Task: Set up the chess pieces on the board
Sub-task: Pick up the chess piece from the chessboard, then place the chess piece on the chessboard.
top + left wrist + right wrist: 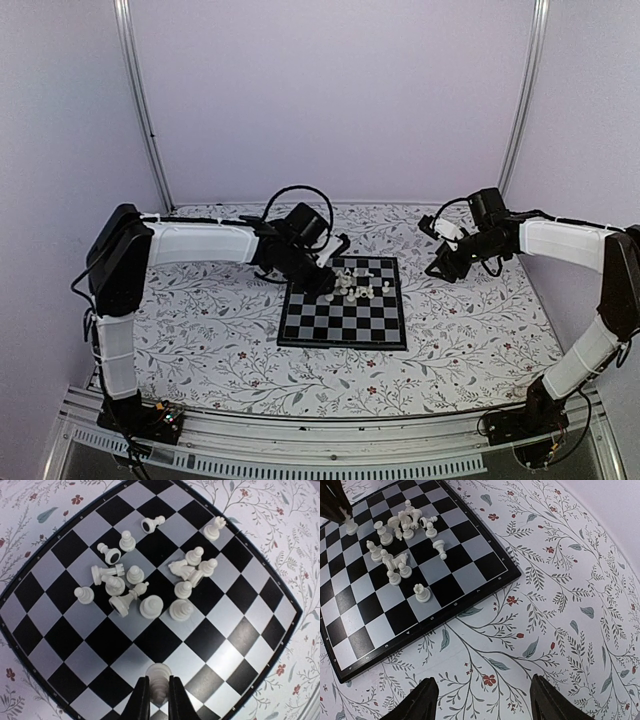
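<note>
The board (161, 641) lies flat on the table, its black and pale checks filling the left wrist view. A loose heap of white chess pieces (151, 606) sits near the board's far end (352, 288), some upright and some tipped on their sides. My left gripper (159, 686) is shut on one white piece (159, 672) that stands on the board, just left of the heap. My right gripper (482, 700) is open over the bare floral table, to the right of the board (470, 575), with nothing between its fingers. In the top view it hovers (440, 268) beyond the board's right edge.
The floral-patterned table (210, 330) surrounds the board on all sides. A single rook-like piece (422, 593) stands alone near the board's right edge. Pale walls and two metal posts (140, 100) close off the back.
</note>
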{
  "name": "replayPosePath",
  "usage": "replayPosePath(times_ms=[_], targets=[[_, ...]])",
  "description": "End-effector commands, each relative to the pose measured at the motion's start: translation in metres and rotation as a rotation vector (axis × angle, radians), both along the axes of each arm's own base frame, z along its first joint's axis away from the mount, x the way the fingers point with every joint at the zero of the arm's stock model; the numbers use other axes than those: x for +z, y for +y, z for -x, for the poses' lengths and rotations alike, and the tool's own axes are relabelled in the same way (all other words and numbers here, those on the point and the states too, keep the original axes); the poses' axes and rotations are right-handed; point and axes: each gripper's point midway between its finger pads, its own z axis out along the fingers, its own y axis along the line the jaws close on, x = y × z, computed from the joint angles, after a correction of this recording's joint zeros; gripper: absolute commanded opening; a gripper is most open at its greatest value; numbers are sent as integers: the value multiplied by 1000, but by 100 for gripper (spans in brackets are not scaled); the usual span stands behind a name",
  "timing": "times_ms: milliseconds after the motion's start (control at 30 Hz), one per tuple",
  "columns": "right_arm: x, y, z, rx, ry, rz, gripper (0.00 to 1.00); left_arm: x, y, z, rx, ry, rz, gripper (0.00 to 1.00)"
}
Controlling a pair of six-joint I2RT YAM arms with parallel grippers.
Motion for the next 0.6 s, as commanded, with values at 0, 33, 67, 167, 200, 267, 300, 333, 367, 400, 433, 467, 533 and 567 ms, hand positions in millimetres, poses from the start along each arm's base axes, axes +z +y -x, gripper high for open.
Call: replayPosePath(times_ms=[0,33,67,167,200,267,300,333,367,400,433,467,533,567], targets=[[-8,-1,0,5,1,12,66,56,3,23,-31,-58,65,0],[-8,-1,0,6,3,13,66,60,4,28,-38,-61,71,0],[-9,-1,-1,5,5,14,66,65,5,34,-48,-62,79,0],[-12,0,0,8,9,20,66,71,5,51,-87,-58,89,0],[-12,1,0,11,9,23,66,72,3,57,-102,-57,91,0],[-14,1,0,13,10,28,66,72,-3,69,-136,-56,85,0],[-15,2,1,16,11,31,66,69,-5,74,-154,-51,77,0],[-15,2,1,16,12,33,66,67,-8,79,-174,-49,68,0],[-16,2,1,17,12,35,66,65,-12,85,-194,-45,60,0],[-17,3,2,19,13,37,66,62,-15,89,-211,-44,52,0],[-17,3,2,19,13,39,66,59,-20,94,-229,-40,48,0],[-17,3,2,20,12,39,66,56,-24,98,-244,-36,46,0],[-16,3,2,21,11,40,66,50,-31,104,-268,-24,41,0],[-16,3,2,20,9,40,66,46,-34,106,-278,-17,38,0]])
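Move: The left gripper already holds a white chess piece just above the board. Its likely place, the middle of the board's near row, lies about 8 cm back, 3 cm right and 4 cm below. The pile of pieces is centred some 4 cm ahead and 5 cm right, the lone rook 3 cm ahead and 12 cm right, both about 3 cm lower. From the right hand that place is roughly 13 cm back, 20 cm left and 9 cm down. Keep the left gripper shut on the chess piece and lift it about 8 cm while drawing back, away from the pile. Carry on back over the near side of the board, some 9 cm in all, easing a little right and sinking roughly 2 cm at the end, with the wrist turning about 10 degrees clockwise. ##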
